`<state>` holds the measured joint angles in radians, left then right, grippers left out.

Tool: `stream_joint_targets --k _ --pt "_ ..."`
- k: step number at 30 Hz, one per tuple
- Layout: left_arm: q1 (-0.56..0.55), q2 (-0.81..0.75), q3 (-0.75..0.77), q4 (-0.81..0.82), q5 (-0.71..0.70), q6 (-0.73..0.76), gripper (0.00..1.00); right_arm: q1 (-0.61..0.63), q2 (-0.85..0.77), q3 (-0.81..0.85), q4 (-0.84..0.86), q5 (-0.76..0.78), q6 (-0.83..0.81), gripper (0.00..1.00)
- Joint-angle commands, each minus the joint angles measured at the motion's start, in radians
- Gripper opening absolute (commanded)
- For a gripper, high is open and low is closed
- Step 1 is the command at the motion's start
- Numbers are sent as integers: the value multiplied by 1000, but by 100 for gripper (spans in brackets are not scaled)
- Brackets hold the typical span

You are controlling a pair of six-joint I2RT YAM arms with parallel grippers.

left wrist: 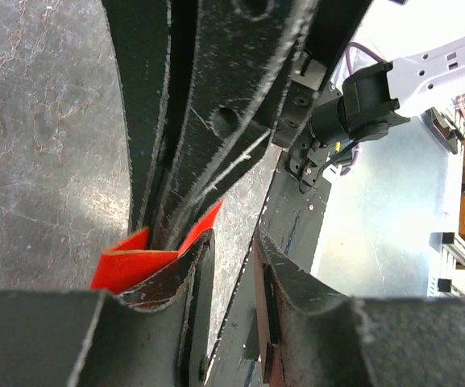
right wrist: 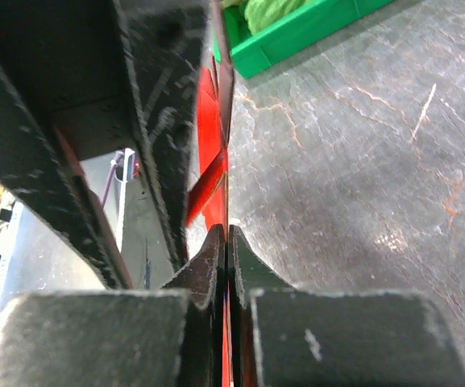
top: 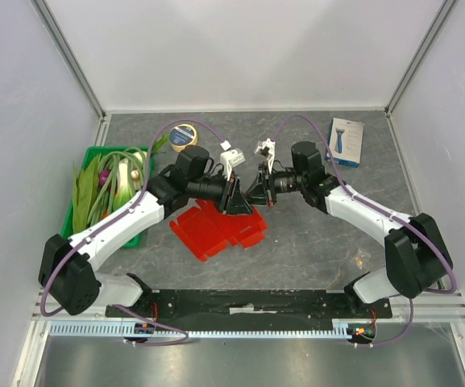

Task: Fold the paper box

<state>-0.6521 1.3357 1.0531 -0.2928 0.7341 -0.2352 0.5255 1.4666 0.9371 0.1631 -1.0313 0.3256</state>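
The paper box point(top: 216, 230) is a flat red cardboard blank held up off the grey table where the two grippers meet. My right gripper point(top: 256, 192) is shut on it. In the right wrist view the red sheet point(right wrist: 209, 113) runs edge-on between the closed fingertips of the right gripper point(right wrist: 227, 234). My left gripper point(top: 236, 197) faces it from the left. In the left wrist view the left gripper point(left wrist: 234, 242) has its jaws apart with bare table showing between them. A red fold point(left wrist: 127, 266) lies outside its left finger.
A green bin point(top: 93, 153) of leafy vegetables stands at the left, also seen in the right wrist view as a green bin point(right wrist: 296, 32). A round yellow tin point(top: 184, 135) sits at the back. A white-and-blue retail box point(top: 346, 141) lies back right.
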Motion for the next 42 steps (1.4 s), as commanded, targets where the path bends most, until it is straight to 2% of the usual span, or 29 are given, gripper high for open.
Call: stream_joint_targets --k 1,5,6,7,9,11,14,19,23,27,42 --pt "5 -82 34 -5 -41 -29 37 -12 -42 42 -106 49 -105 0" --pt "8 -252 27 -32 -169 -38 47 -74 -43 26 -126 70 -100 0" --pt "11 -323 7 -61 -281 -52 49 -82 -43 23 -126 71 -94 0" --pt "20 -351 -2 -80 -329 -53 55 -91 -43 22 -126 63 -91 0" --pt "34 -400 -36 -121 -444 -75 58 -116 -46 17 -125 48 -85 0" --pt "78 -447 -68 -149 -460 -87 60 -128 -46 16 -123 24 -80 0" --pt "179 -449 -122 -152 -408 -122 60 -142 -32 22 -122 -21 -69 0" --pt "353 -386 -174 -45 -171 -197 60 -170 -3 35 -135 -55 -49 0" --pt "365 -275 -171 72 -47 -181 57 -174 4 40 -139 -70 -36 0" --pt "355 -239 -154 133 69 -156 57 -174 1 35 -139 -88 -39 0" --pt "292 -150 -122 123 -67 -93 56 -174 8 25 -68 -118 -3 0"
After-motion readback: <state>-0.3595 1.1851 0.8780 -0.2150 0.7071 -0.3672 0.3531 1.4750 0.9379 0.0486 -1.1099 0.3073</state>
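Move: The paper box's far-left end flap, the thing to reach for, lies about 11 cm to the left of the left gripper, 3 cm ahead and some 3 cm lower. The box's middle is roughly 7 cm left, 5 cm back and 5 cm below; the right fingertips are about 3 cm ahead. The right gripper already pinches the box's edge, with that flap some 12 cm to its left, level fore and aft, about 2 cm down. Lift the left gripper about 10 cm away from the right fingertips while swinging it left and opening it wider, turning it some 35 degrees counter-clockwise. Carry it forward and down to the box's far-left end, then ease it back right about 4 cm, undoing part of the turn. Keep the right gripper pinching the box edge and draw it to the right and forward, slightly down. ##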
